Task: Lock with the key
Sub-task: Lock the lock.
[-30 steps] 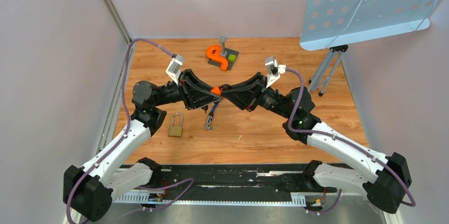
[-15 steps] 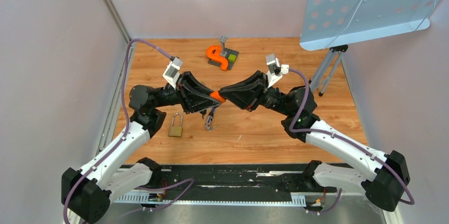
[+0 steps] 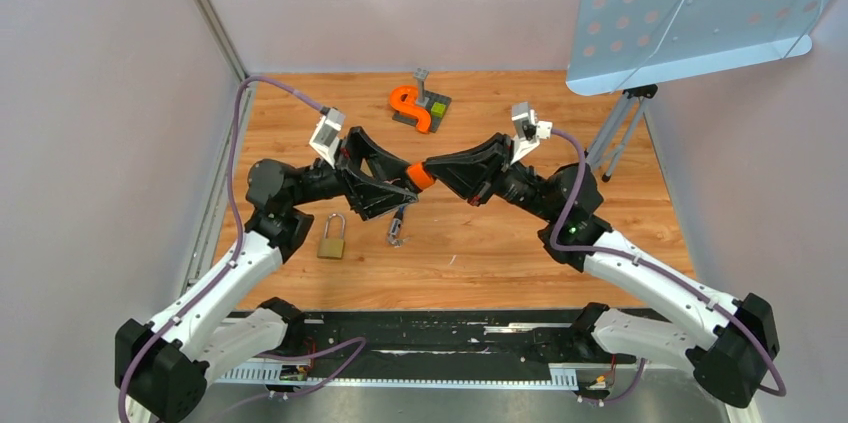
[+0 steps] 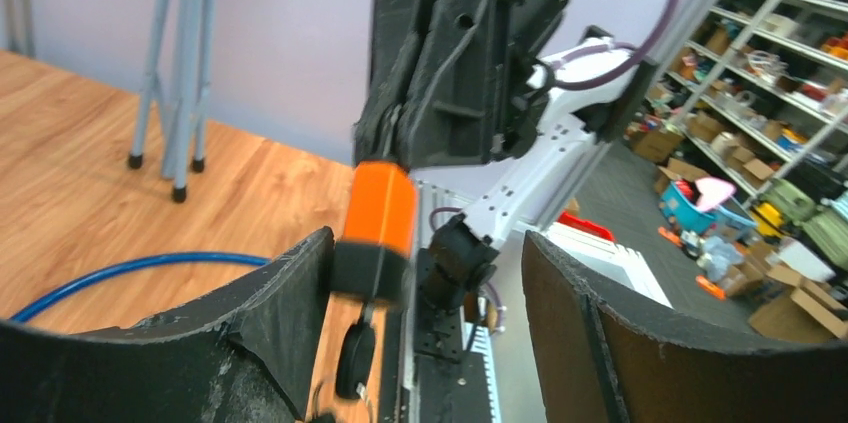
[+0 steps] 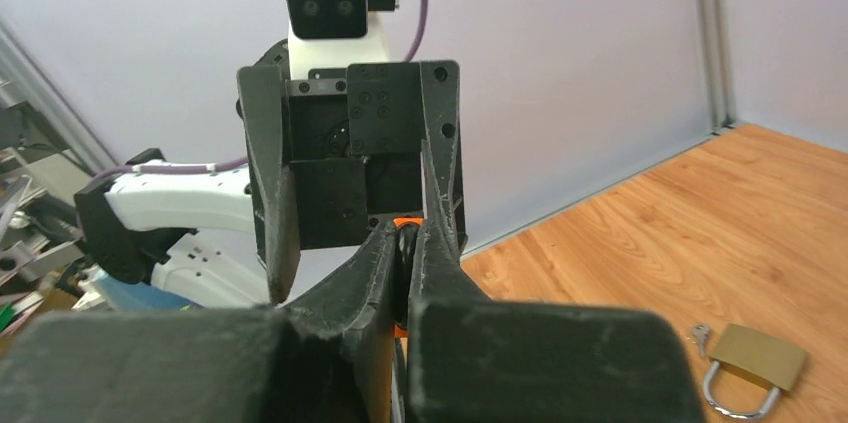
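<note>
An orange and black key fob [image 3: 420, 178] hangs in mid-air between the two arms. My right gripper [image 3: 430, 171] is shut on its orange end [image 5: 405, 224]. My left gripper [image 3: 408, 181] stands open around the fob [image 4: 380, 228], whose black end lies against the left finger [image 4: 290, 293]. A blue cord lies on the table, and the key [image 3: 397, 232] dangles below the fob, down towards the table. The brass padlock [image 3: 332, 239] lies flat on the wooden table to the left of the key, also visible low in the right wrist view as the padlock [image 5: 755, 368].
An orange S-shaped piece on a dark base [image 3: 415, 106] sits at the back of the table. A tripod [image 3: 620, 128] holding a perforated panel [image 3: 700, 8] stands at the back right. Walls close in the left side and the back.
My left gripper has opened and let go of the fob. My right gripper has closed on its orange end and drawn slightly to the right.
</note>
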`<state>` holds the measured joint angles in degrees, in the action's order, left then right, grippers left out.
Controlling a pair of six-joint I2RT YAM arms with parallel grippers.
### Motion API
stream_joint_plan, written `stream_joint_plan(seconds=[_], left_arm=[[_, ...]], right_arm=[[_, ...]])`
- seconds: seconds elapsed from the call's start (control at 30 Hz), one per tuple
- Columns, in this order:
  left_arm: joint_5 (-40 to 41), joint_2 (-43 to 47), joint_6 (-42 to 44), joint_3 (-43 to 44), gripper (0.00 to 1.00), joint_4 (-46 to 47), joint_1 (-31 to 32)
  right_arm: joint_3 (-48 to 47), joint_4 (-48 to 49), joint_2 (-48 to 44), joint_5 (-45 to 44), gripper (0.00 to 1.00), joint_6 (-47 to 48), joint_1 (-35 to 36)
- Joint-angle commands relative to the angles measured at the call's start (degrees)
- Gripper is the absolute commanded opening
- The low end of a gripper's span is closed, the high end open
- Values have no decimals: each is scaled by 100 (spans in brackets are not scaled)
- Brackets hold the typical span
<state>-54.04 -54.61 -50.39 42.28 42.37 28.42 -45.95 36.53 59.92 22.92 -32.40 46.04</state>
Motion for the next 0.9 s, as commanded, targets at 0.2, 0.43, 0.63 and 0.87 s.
stream_joint_plan(seconds=[0.2, 0.43, 0.63, 0.87], left_arm=[[369, -148, 724, -236, 60, -734, 17], [-26, -696, 11, -250, 15, 606, 19], [7, -525, 335, -301, 0, 342, 13], [115, -32, 1351, -282, 0, -833, 14]], right_arm=[[-27, -192, -670, -81, 0, 298, -270], [16, -257, -732, -3, 0, 181, -302], [75, -396, -865, -336, 0, 226, -385], [268, -588, -1393, -932, 0, 304, -736]])
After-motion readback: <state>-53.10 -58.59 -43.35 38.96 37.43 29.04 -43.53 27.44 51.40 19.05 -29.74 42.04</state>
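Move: The black key hanging under the orange lock is about 2 cm ahead of the left hand, 2 cm right and 5 cm below; the lock body is 1 cm ahead, 2 cm right and level. From the right hand, which still holds the lock, the key is some 2 cm back, 3 cm left and 6 cm down. The lock body is 1 cm back, 2 cm left and 3 cm down from that hand. Left hand sinks about 5 cm, easing forward, and pinches the key; right carries the lock some 4 cm right. ##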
